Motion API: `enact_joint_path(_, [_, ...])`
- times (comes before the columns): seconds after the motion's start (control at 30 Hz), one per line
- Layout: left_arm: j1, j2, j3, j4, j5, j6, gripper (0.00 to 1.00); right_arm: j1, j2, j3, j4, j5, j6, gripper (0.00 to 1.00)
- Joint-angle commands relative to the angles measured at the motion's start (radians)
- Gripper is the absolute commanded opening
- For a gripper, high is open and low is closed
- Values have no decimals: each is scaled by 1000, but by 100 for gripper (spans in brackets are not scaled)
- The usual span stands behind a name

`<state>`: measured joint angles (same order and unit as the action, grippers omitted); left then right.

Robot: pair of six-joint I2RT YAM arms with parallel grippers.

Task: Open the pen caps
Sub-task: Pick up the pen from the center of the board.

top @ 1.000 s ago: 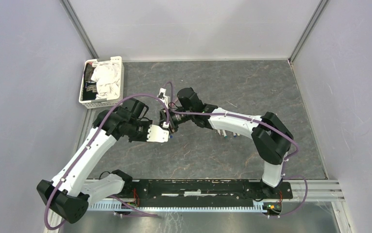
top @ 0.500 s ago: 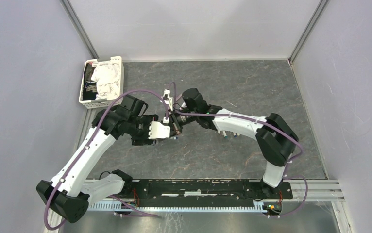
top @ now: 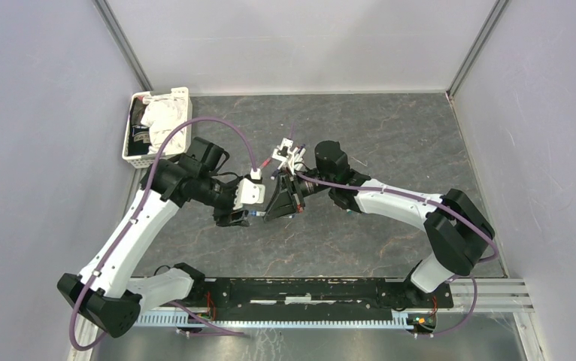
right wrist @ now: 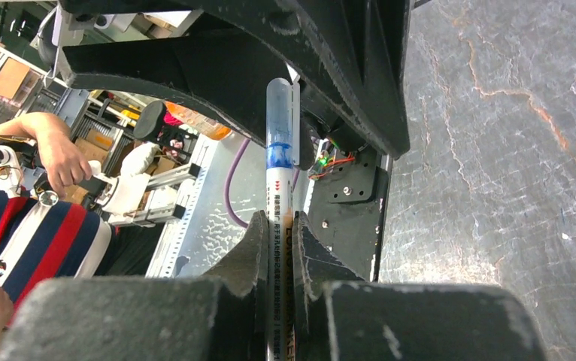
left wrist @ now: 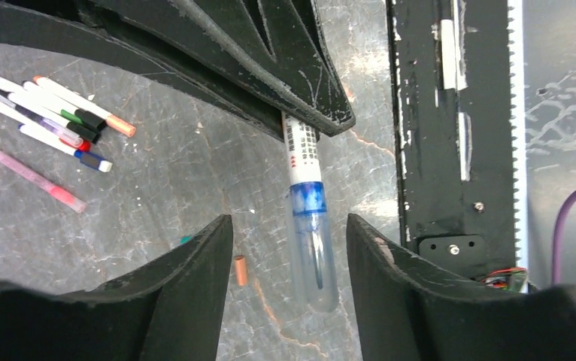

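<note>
A white-barrelled pen [right wrist: 279, 197] is clamped in my right gripper [right wrist: 281, 224], which is shut on the barrel. The pen's see-through cap [left wrist: 311, 248], with a blue band at its base, sticks out between the fingers of my left gripper [left wrist: 289, 226]. Those fingers stand open on either side of the cap with gaps showing. In the top view the left gripper [top: 253, 214] and right gripper [top: 274, 210] meet tip to tip over the middle of the table. A loose orange cap [left wrist: 240, 271] lies on the table below.
Several capped pens [left wrist: 52, 116] lie in a bunch on the marbled table [top: 390, 135], with a pink pen [left wrist: 37, 180] apart from them. A white basket [top: 157, 128] of cloth stands at the back left corner. The black rail [top: 307, 289] runs along the near edge.
Both grippers have shifted right and slightly nearer, still tip to tip. The right arm's elbow has swung out to the right. The left jaws have gone from shut to open.
</note>
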<state>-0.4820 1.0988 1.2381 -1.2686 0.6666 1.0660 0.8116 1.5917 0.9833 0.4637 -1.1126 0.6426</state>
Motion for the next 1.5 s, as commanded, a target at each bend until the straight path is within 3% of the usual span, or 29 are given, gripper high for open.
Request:
enact_joint_path(0.0, [-3,15,43,-58,55,-7,58,1,-15,-5,146,-34,66,0])
enact_joint_path(0.13, [-3,14,42,-59,33,1,36,2,17,-10,219,-31,147,0])
enact_joint_path(0.2, [-3,11,46,-52,32,-6,30,3,31,-3,220,-27,160,0])
enact_joint_path(0.37, [-3,-10,38,-27,-15,4,33,2,65,2,230,-39,219,0])
enact_joint_path(0.57, [-3,-104,-25,30,-133,97,59,3,96,-25,288,-32,333,0])
enact_joint_path(0.73, [-3,-138,-38,46,-151,141,63,3,152,-40,568,-21,585,0])
enact_joint_path(0.9, [-4,-147,-48,80,-148,152,63,5,177,-26,609,-9,638,0])
enact_joint_path(1.03, [-6,-133,-42,80,-127,145,59,6,174,-26,609,-8,640,0])
enact_joint_path(1.3, [-11,-116,-32,92,-105,120,36,13,186,-21,599,12,646,0])
enact_joint_path(1.47, [-13,-116,-33,90,-84,114,30,27,206,-3,599,30,662,8])
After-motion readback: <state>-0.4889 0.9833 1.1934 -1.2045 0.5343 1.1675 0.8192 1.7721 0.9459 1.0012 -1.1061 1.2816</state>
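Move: Almost between the left hand's open fingers is the clear cap of the blue pen, roughly 1 cm ahead of its hand point and 1 cm below. On the table, about 17 cm lower, an orange cap lies some 9 cm left and 3 cm back, a pink pen about 14 cm ahead and 3 cm right, and the pen pile 16 cm ahead and 10 cm right. From the right hand, which already holds the pen's barrel, the cap is about 6 cm left, 1 cm back, and level. Narrowing around the cap, the left fingers half-close, reopen while that hand shifts about 2.5 cm left and slightly forward and up, its front side tipping up some 15 degrees, then close in again, reaching close beside the cap. The right hand keeps its grip on the barrel, edges under 2 cm left and rolls its front side down about 20 degrees. ##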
